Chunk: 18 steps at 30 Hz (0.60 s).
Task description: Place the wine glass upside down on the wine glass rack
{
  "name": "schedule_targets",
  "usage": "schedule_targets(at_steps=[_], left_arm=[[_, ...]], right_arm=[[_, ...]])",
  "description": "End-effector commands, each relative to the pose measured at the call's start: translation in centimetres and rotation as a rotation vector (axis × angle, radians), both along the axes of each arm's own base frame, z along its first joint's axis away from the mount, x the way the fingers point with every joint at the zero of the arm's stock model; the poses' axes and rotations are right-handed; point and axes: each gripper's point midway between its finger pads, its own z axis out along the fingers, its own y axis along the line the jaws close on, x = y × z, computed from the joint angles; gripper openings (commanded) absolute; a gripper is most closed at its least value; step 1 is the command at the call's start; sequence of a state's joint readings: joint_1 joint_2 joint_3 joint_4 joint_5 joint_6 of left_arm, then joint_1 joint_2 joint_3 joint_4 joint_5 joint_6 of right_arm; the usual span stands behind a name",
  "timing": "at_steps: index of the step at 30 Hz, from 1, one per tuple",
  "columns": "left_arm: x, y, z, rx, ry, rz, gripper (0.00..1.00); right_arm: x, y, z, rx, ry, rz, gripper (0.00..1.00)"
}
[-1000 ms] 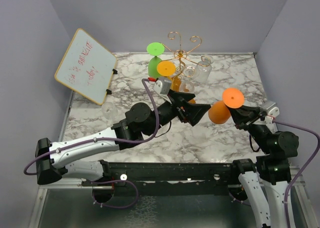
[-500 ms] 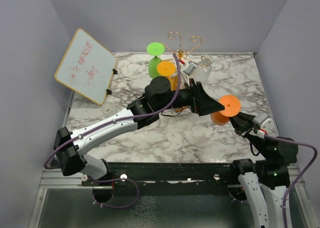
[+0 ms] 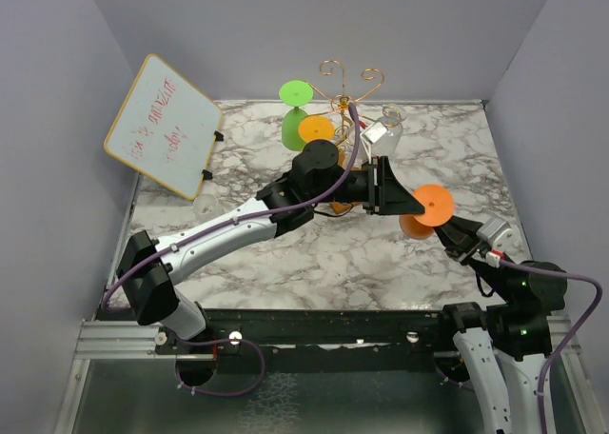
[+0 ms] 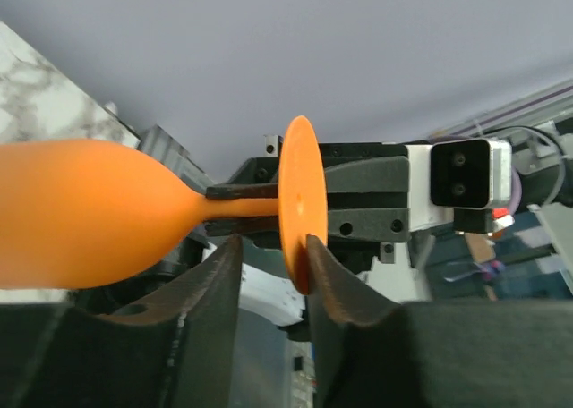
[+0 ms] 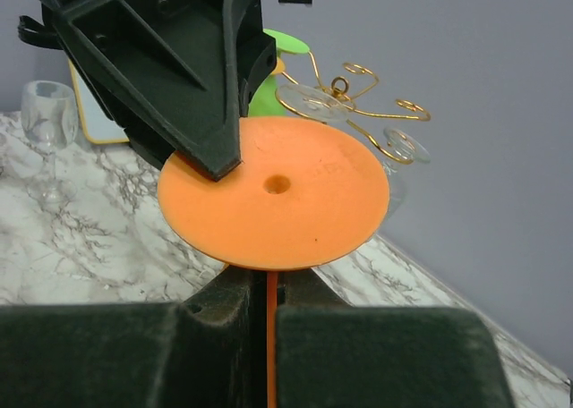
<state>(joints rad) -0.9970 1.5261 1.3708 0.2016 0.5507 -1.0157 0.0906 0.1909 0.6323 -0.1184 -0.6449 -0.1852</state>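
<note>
My right gripper (image 3: 455, 232) is shut on the stem of an orange wine glass (image 3: 416, 226) and holds it tilted above the table, with its round foot (image 3: 436, 204) facing up and left. In the right wrist view the gripper (image 5: 269, 281) pinches the thin stem below the foot (image 5: 273, 193). My left gripper (image 3: 409, 203) reaches across to the foot. In the left wrist view the left gripper (image 4: 273, 247) is open, and the lower rim of the foot (image 4: 300, 202) sits between the jaws against one finger (image 4: 345, 287). The gold wire rack (image 3: 347, 87) stands at the back, and its base is hidden.
A green glass (image 3: 297, 110), another orange glass (image 3: 316, 129) and clear glasses (image 3: 385, 129) hang on the rack. A white board with red writing (image 3: 166, 125) leans at the back left. A clear glass (image 3: 206, 206) stands on the marble table near it. Grey walls enclose the table.
My left arm has swung right and stretched out until its open jaws reach the orange glass's foot. My right gripper has moved slightly down and right with the glass.
</note>
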Motion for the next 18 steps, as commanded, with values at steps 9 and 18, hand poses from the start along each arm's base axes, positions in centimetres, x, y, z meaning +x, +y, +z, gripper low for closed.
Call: schedule_targets(at_steps=[9,18], left_arm=[[-0.1,0.2,1.8,-0.061,0.073,-0.092,0.0],[-1.9,1.9,6.0,-0.147,-0.098,-0.186,0.0]], right_arm=[[-0.3,0.4,-1.2,0.001,0.029,0.027,0.02],[-0.2,-1.1,1.2,0.128,0.053,-0.063,0.72]])
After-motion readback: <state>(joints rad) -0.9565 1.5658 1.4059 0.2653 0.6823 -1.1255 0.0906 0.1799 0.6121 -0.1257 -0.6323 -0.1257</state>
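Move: The foot of the upside-down orange wine glass has its middle about 3 cm to the right of my left hand point and about level with it. My right fingers hold the stem, with that foot roughly 3 cm straight above them. From my left hand, the gold rack's curled arms lie some 28 cm ahead and 14 cm left, about level, and the yellow glass hangs about 20 cm ahead, 20 cm left and 8 cm lower. I shut my half-open left fingers on the near edge of the orange foot, holding that hand almost in place. My right hand keeps the stem and sinks about 1 cm, then opens wide and lets go of it. At the very end my left hand, still pinching the rim, starts upwards by about 1.5 cm. ##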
